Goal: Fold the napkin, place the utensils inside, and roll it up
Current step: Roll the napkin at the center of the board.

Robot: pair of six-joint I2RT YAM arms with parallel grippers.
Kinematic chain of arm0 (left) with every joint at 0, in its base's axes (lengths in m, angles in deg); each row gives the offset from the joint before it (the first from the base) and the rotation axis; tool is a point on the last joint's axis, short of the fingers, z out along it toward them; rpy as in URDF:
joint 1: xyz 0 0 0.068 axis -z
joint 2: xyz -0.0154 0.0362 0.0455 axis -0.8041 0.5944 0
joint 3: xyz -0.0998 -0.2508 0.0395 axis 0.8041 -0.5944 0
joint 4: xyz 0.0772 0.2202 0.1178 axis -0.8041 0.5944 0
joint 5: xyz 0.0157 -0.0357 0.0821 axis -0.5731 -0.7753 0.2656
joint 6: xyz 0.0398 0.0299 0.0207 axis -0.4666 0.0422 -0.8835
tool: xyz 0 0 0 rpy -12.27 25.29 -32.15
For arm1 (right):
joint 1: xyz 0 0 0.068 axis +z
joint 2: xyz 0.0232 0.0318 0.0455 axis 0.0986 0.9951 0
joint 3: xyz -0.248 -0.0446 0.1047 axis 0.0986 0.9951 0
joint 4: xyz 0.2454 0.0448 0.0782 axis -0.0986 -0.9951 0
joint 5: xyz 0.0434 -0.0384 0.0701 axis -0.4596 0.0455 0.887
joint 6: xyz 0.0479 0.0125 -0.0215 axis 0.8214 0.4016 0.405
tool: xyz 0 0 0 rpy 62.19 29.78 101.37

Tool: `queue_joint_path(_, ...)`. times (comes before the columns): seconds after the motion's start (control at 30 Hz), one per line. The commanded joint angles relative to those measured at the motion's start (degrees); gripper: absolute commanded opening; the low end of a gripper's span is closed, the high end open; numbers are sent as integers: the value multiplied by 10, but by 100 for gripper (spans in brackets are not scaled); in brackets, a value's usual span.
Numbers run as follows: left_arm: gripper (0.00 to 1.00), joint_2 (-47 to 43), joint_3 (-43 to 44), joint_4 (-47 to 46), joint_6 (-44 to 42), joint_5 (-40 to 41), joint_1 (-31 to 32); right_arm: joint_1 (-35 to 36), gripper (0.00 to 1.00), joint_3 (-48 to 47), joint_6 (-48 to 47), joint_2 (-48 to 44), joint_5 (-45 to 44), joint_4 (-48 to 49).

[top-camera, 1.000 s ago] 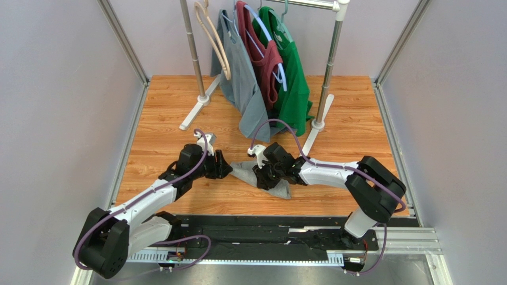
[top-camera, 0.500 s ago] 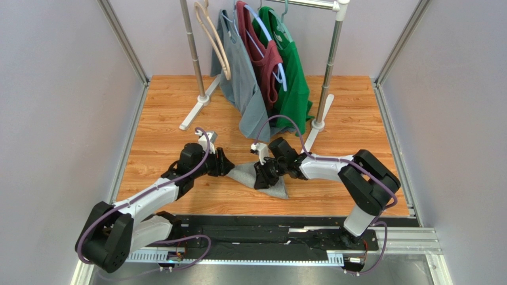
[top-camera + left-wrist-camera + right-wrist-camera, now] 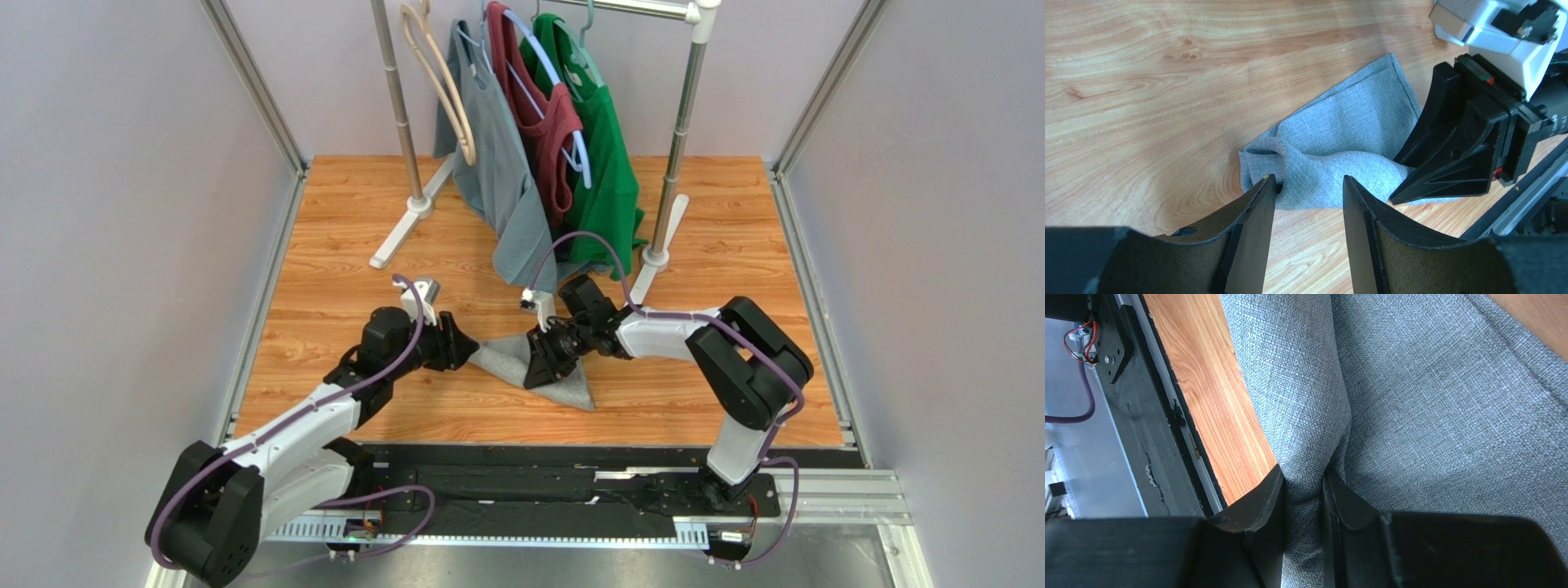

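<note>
The grey napkin [image 3: 558, 382] lies crumpled on the wooden table between my two grippers. In the right wrist view a raised fold of the napkin [image 3: 1413, 386] runs between the jaws, and my right gripper [image 3: 1304, 478] is shut on it. My left gripper [image 3: 1308, 184] stands open just short of the napkin [image 3: 1339, 147], its left fingertip [image 3: 1267, 184] at the cloth's bunched corner and grey cloth in view between the fingertips. From above, the left gripper [image 3: 464, 349] is at the cloth's left tip and the right gripper [image 3: 540, 364] is over its middle. The utensils are out of view.
A clothes rack [image 3: 673, 147] stands at the back with grey [image 3: 497, 159], maroon [image 3: 546, 116] and green [image 3: 601, 172] shirts on hangers, its white feet [image 3: 399, 233] on the wood. A black rail [image 3: 552, 472] runs along the near edge. Grey walls stand on both sides.
The right arm has turned its wrist almost in place with the napkin fold still pinched. The left gripper has stayed at the cloth's left tip.
</note>
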Motion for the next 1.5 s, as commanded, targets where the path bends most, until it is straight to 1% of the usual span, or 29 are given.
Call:
queue_joint_path(0.0,52,12,-4,-38,-3,3,-2,3,4,14,-22,49,-38,-80)
queue_joint_path(0.17,52,39,-2,-69,0,8,-2,2,3,10,-23,56,-33,-85)
queue_joint_path(0.27,49,60,3,-80,-1,8,-2,1,2,11,-24,59,-31,-86)
queue_joint_path(0.4,34,86,7,-87,-3,-4,-2,-2,2,9,-22,61,-31,-85)
queue_joint_path(0.47,29,99,8,-87,-3,-7,-2,-4,4,10,-21,60,-32,-85)
queue_joint_path(0.5,24,103,9,-88,-4,-10,-2,-5,6,7,-22,59,-32,-86)
queue_joint_path(0.57,20,120,14,-82,-4,-14,-2,-4,16,5,-22,57,-37,-89)
queue_joint_path(0.6,14,126,18,-79,-7,-16,-2,-4,23,5,-23,55,-40,-92)
queue_joint_path(0.63,11,138,21,-73,-9,-17,-2,-3,34,3,-23,47,-48,-95)
queue_joint_path(0.7,0,151,36,-55,-17,-17,-2,-5,41,2,-23,36,-57,-100)
queue_joint_path(0.73,0,161,41,-49,-19,-16,-2,-4,45,1,-22,24,-70,-107)
queue_joint_path(0.77,0,167,52,-37,-21,-15,-2,-5,47,0,-23,16,-73,-111)
queue_joint_path(1.0,0,222,106,16,-45,-25,-2,-4,50,-9,-27,-47,-129,-147)
queue_joint_path(1.03,0,226,116,26,-46,-27,-2,-3,61,-7,-25,-64,-145,-149)
queue_joint_path(1.17,0,249,141,47,-57,-40,-2,0,62,-8,-28,-103,-174,-153)
queue_joint_path(1.2,0,258,151,56,-59,-43,-2,1,70,-9,-29,-109,-188,-154)
queue_joint_path(1.23,0,262,156,60,-61,-45,-2,7,75,-9,-31,-116,-197,-156)
queue_joint_path(1.3,0,272,168,69,-67,-50,-2,16,75,-9,-38,-136,-235,-157)
queue_joint_path(1.47,0,284,177,77,-71,-54,-2,85,75,-2,-60,-184,-320,-139)
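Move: The napkin's rolled-up left end lies just under the open left hand, about 2 cm ahead, 2 cm to its right and 6 cm below. The right hand still pinches the rolled edge between its fingers; from it that left end is some 9 cm to the left and 5 cm ahead, while the napkin's near right corner is about 9 cm to the right and 5 cm back. The left rack foot's tip stands some 16 cm left and 15 cm ahead of the left hand. Onto the napkin's left end the left hand sinks about 5 cm, its fingers shutting fully on the way and seeming to pinch the fold there; it then eases some 3 cm forward and to the right, tipping further down. Once the left fingers are closed or nearly so, the right hand opens wide, lets go of the roll and draws roughly 5 cm to its right, rising about 2 cm. ##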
